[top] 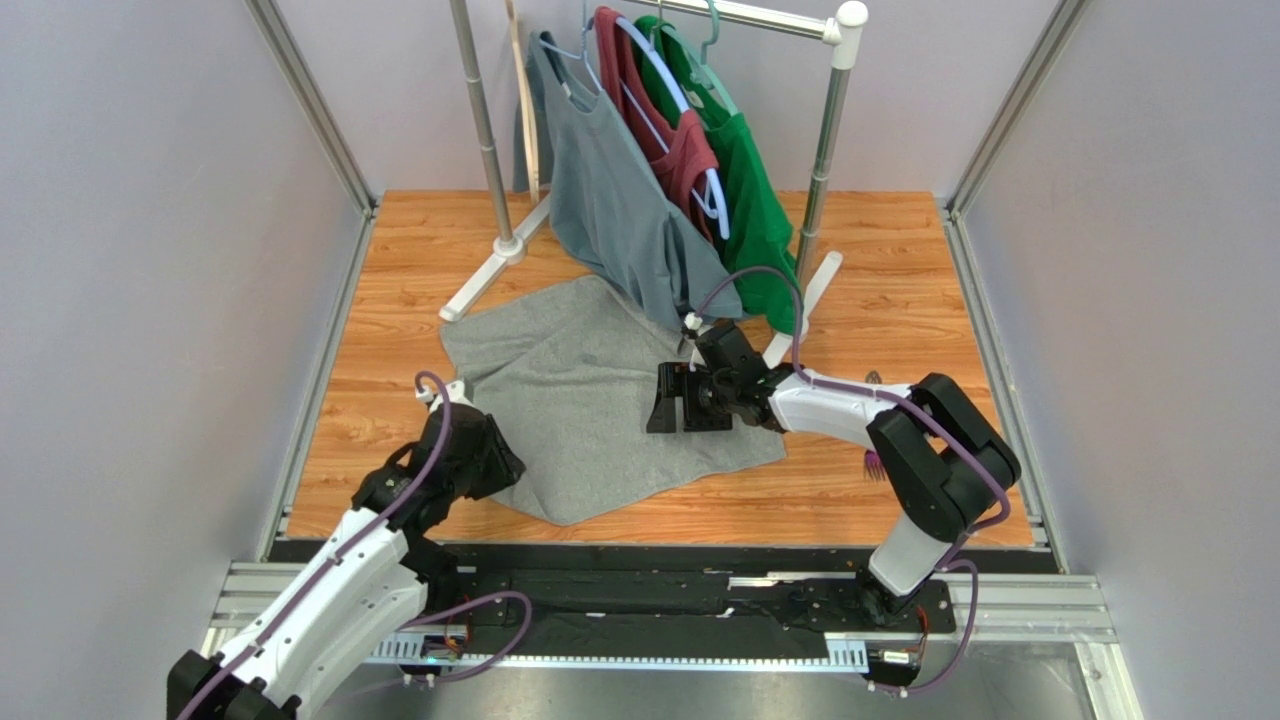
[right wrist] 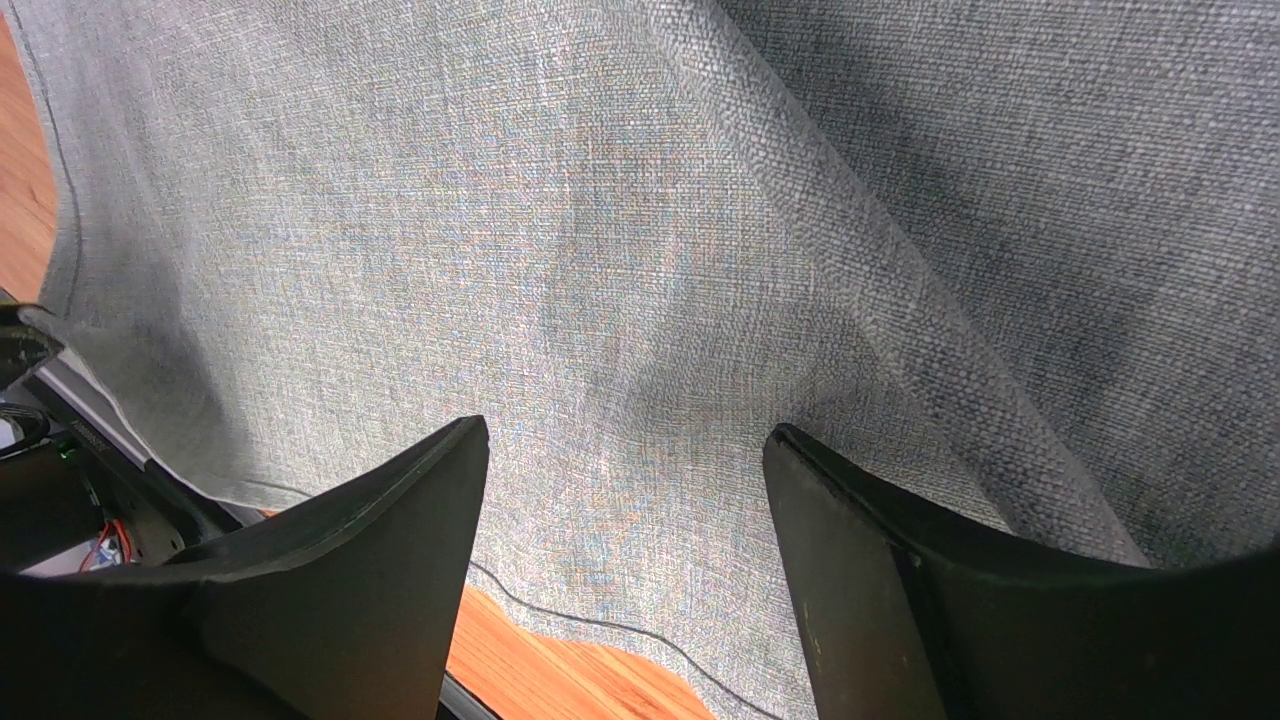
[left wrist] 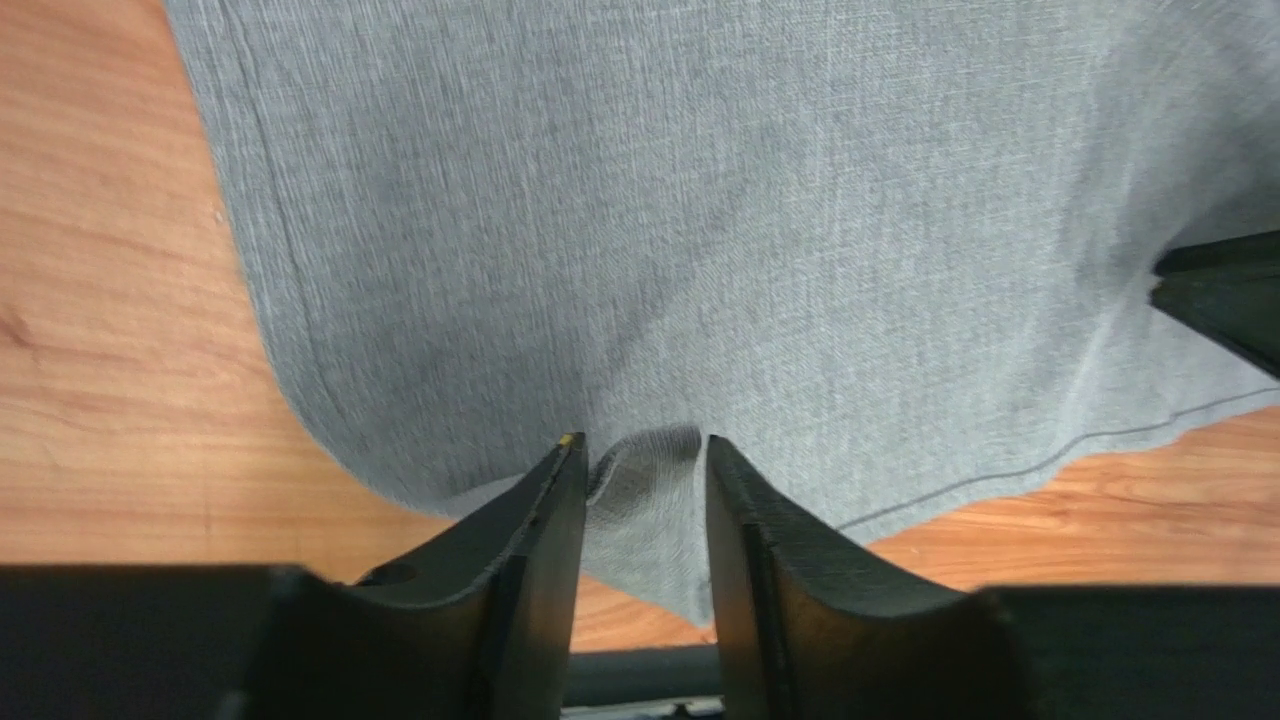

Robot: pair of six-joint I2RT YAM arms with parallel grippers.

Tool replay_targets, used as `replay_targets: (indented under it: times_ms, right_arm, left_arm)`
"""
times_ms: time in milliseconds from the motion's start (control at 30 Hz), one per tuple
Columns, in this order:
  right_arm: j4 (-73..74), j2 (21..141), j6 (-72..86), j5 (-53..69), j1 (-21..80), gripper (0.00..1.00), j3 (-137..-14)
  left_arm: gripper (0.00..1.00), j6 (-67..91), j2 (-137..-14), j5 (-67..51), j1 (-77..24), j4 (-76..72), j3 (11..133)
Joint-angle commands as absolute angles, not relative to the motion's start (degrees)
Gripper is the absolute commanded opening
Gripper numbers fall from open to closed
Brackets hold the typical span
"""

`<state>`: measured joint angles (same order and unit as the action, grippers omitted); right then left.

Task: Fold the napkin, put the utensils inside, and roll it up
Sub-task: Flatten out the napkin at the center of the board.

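The grey napkin [top: 579, 398] lies spread on the wooden table, its far right corner under the hanging grey shirt. My left gripper [top: 504, 468] sits at the napkin's near left edge. In the left wrist view the left gripper [left wrist: 643, 458] has its jaws parted, with a small raised pucker of napkin [left wrist: 751, 225] standing between them. My right gripper [top: 672, 402] hovers over the napkin's right side, wide open, with a raised fold of napkin [right wrist: 451, 225] below the gripper [right wrist: 624, 443]. Of the utensils, only purplish tines of a fork [top: 872, 467] on the near side of the right arm and a greyish end on its far side peek out.
A clothes rack [top: 484, 143] stands at the back with a grey shirt [top: 616, 195], a red one [top: 672, 143] and a green one [top: 744, 173] on hangers. The rack's white feet [top: 484, 278] rest just behind the napkin. Grey walls close both sides.
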<state>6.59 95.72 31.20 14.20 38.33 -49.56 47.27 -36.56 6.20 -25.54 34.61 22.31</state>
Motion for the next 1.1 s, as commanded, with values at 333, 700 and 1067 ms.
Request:
replay_targets:
  times_ms: [333, 700, 1067]
  right_arm:
    - [7.82, 98.26, 31.38, 13.62, 38.41, 0.75, -50.62]
    - [11.59, 94.85, 30.76, 12.83, 39.54, 0.75, -50.80]
    - [18.11, 83.15, 30.59, 5.45, 42.01, 0.76, -52.73]
  left_arm:
    - [0.59, 51.33, -19.69, 3.69, -26.10, 47.10, 31.81]
    - [0.68, 46.86, -38.46, 8.27, -26.10, 37.10, 36.02]
    - [0.69, 45.43, -73.98, 2.64, -28.56, 7.84, 45.44]
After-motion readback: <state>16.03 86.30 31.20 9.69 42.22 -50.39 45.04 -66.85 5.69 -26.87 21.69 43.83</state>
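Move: My left hand hovers about 5 cm above the board with the napkin's near-left edge still raised at its fingertips. The napkin's middle lies some 11 cm ahead of it and 10 cm to its right. The gray tank top's hem is roughly 22 cm ahead and 20 cm to the right. From my right hand, low over the cloth, the napkin's middle is about 6 cm to the left and 1 cm ahead, and the hem some 12 cm ahead and 3 cm to the right. I open my left fingers wide to let the napkin's edge go, rising some 9 cm while easing back about a centimetre. Then I dip about 3 cm and swing forward roughly 11 cm and 6 cm to the right, in over the wrinkled left part of the napkin without gripping. My right hand stays low on the cloth, fingers wide, and only at the end draws back slightly and rises about 4 cm. ##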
